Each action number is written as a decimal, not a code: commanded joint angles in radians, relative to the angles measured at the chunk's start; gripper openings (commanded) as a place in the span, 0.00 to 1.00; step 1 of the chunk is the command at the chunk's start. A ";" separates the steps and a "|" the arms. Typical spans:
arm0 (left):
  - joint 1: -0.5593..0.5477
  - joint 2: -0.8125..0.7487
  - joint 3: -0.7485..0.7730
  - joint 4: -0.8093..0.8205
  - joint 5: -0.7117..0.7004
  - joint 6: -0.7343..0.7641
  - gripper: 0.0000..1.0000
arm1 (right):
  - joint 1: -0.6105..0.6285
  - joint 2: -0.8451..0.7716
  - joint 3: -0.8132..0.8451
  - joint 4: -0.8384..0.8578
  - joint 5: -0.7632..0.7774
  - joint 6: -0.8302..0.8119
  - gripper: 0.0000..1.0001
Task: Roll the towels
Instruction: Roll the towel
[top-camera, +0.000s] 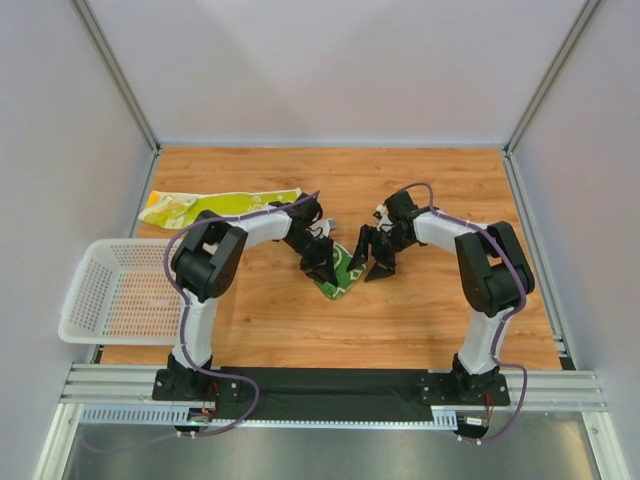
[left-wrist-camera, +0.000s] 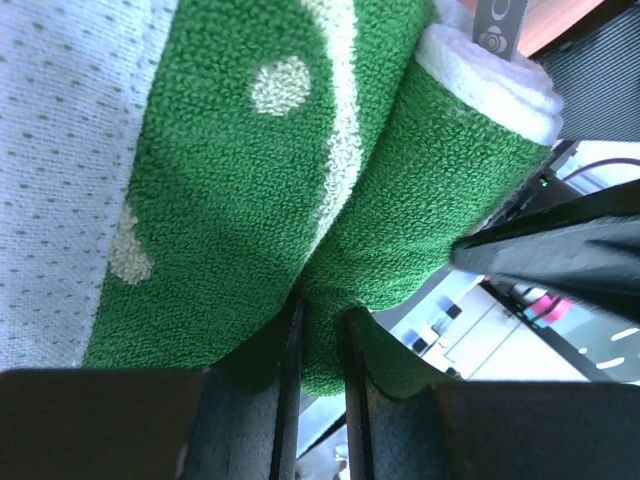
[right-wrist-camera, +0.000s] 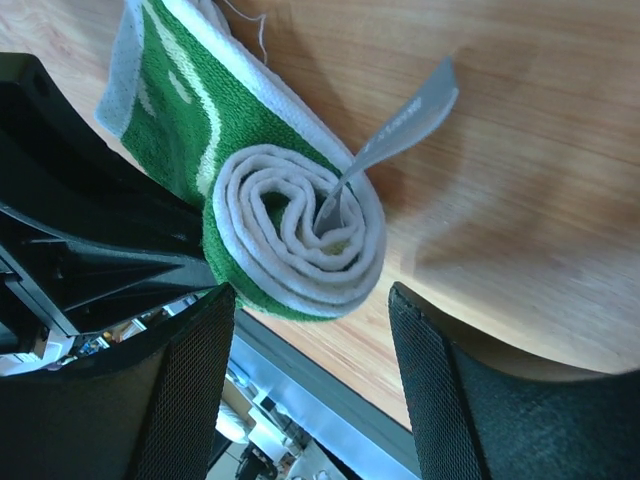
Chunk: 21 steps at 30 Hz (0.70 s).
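The dark green towel (top-camera: 341, 274) with white swirls lies mid-table, mostly wound into a roll. In the right wrist view its spiral end (right-wrist-camera: 300, 235) faces me, with a grey label sticking out. My left gripper (top-camera: 319, 259) is shut on a fold of the green towel (left-wrist-camera: 330, 200), with cloth pinched between the fingers (left-wrist-camera: 290, 380). My right gripper (top-camera: 371, 262) is open, its fingers (right-wrist-camera: 185, 390) straddling the roll's end without touching it. The lime-yellow towel (top-camera: 215, 205) lies flat and unrolled at the back left.
A white mesh basket (top-camera: 95, 295) hangs over the table's left edge. Grey walls enclose the wooden table (top-camera: 420, 320) on three sides. A metal rail (top-camera: 330, 385) holding both arm bases runs along the near edge.
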<state>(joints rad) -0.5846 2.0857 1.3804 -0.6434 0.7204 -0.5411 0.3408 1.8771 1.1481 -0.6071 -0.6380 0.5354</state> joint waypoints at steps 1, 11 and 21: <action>0.005 0.034 0.019 -0.033 -0.030 -0.017 0.01 | 0.013 -0.030 -0.017 0.130 -0.011 0.063 0.65; 0.006 0.042 0.008 -0.004 0.005 -0.037 0.05 | 0.029 0.042 0.016 0.141 0.014 0.064 0.56; 0.005 -0.009 -0.011 -0.005 -0.094 -0.007 0.26 | 0.046 0.105 0.091 0.015 0.066 -0.003 0.15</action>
<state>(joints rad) -0.5800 2.0987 1.3830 -0.6399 0.7414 -0.5663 0.3744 1.9518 1.1900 -0.5385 -0.6216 0.5701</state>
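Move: The rolled green towel's right end, showing its white spiral, lies about 2 cm left of the right hand point, 1 cm ahead and 2 cm below. The grey label sticks out some 4 cm ahead, 2 cm left and 1 cm below; the still unrolled part lies roughly 3 cm ahead, 6 cm left and 3 cm down. From the left hand, the same roll end is about 6 cm right, 3 cm ahead and 1 cm below. Bring the open right gripper about 2 cm left and forward onto the roll's spiral end, then let it sink some 1.5 cm while the fingers close from well open to nearly shut, pinching that end. Keep the wrist's attitude. Hold the left gripper still, its fingers keeping their pinch on the roll. ##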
